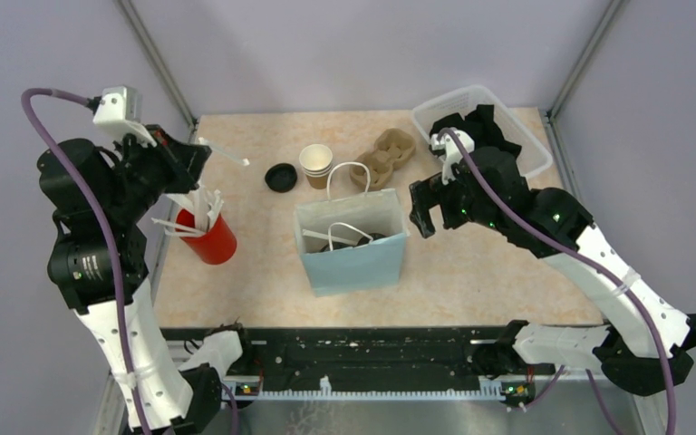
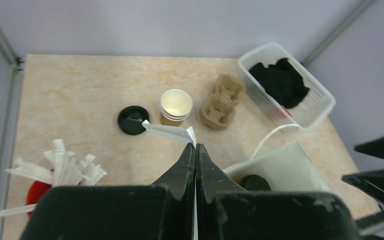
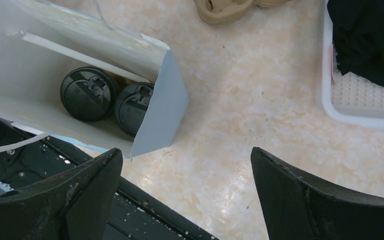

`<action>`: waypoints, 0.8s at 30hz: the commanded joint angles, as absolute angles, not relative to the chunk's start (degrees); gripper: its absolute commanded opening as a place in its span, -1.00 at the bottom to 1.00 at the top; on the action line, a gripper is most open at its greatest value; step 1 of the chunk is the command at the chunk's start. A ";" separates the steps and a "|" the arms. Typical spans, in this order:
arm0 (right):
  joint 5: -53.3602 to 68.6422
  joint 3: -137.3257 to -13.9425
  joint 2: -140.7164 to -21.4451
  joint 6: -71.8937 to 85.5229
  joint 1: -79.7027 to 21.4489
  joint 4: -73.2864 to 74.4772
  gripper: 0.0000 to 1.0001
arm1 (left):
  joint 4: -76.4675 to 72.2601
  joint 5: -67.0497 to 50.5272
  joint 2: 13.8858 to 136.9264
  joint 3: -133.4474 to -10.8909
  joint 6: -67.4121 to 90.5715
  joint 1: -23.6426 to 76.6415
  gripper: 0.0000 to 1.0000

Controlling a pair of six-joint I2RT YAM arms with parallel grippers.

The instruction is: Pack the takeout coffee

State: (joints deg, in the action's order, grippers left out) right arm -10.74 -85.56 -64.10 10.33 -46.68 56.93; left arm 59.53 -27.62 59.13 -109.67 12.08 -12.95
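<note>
Two takeout coffee cups with black lids stand side by side inside the light-blue paper bag. One of those lids also shows in the left wrist view. A stack of open kraft cups stands on the table behind the bag, with a loose black lid to its left. My left gripper hangs over the table's left side, shut on a thin white stick that juts from its tips. My right gripper hovers open and empty just right of the bag.
A red cup of white sticks stands at the left edge below my left gripper. A brown two-hole carrier lies behind the bag. A white bin with black items sits at the back right. The bag's handles stand up.
</note>
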 commanded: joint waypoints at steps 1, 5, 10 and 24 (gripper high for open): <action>-13.60 -86.15 -64.16 11.28 -46.14 57.09 0.97 | 54.95 -39.71 58.90 -109.84 12.92 -10.67 -1.00; -15.34 -85.88 -64.37 12.85 -46.14 56.39 0.97 | 55.56 -40.62 60.36 -112.48 12.47 -5.28 -1.00; -16.54 -86.40 -65.25 15.27 -46.14 56.62 0.97 | 57.49 -40.33 62.36 -116.18 11.23 1.26 -1.00; -23.27 -89.03 -66.51 18.87 -46.14 60.94 0.97 | 59.81 -39.55 61.58 -113.37 9.71 13.47 -1.00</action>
State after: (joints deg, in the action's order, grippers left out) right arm -19.97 -85.73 -66.50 16.78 -46.68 59.57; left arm 60.29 -39.18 61.73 -114.41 10.76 11.07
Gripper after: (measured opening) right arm 0.986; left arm 0.005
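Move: The left hand, high up with a white paper-wrapped stick in its fingers, has the bag about 25 cm to its right, 4 ahead and 34 below. The red cup stands some 10 cm ahead, 9 left and 39 below; the paper cups about 33 ahead, 16 right and 39 below. From the right hand the bag lies roughly 15 cm left, 4 ahead and 17 below. Left hand swings the held stick about 11 cm right, 6 back, towards the bag, turning clockwise some 35 degrees. ##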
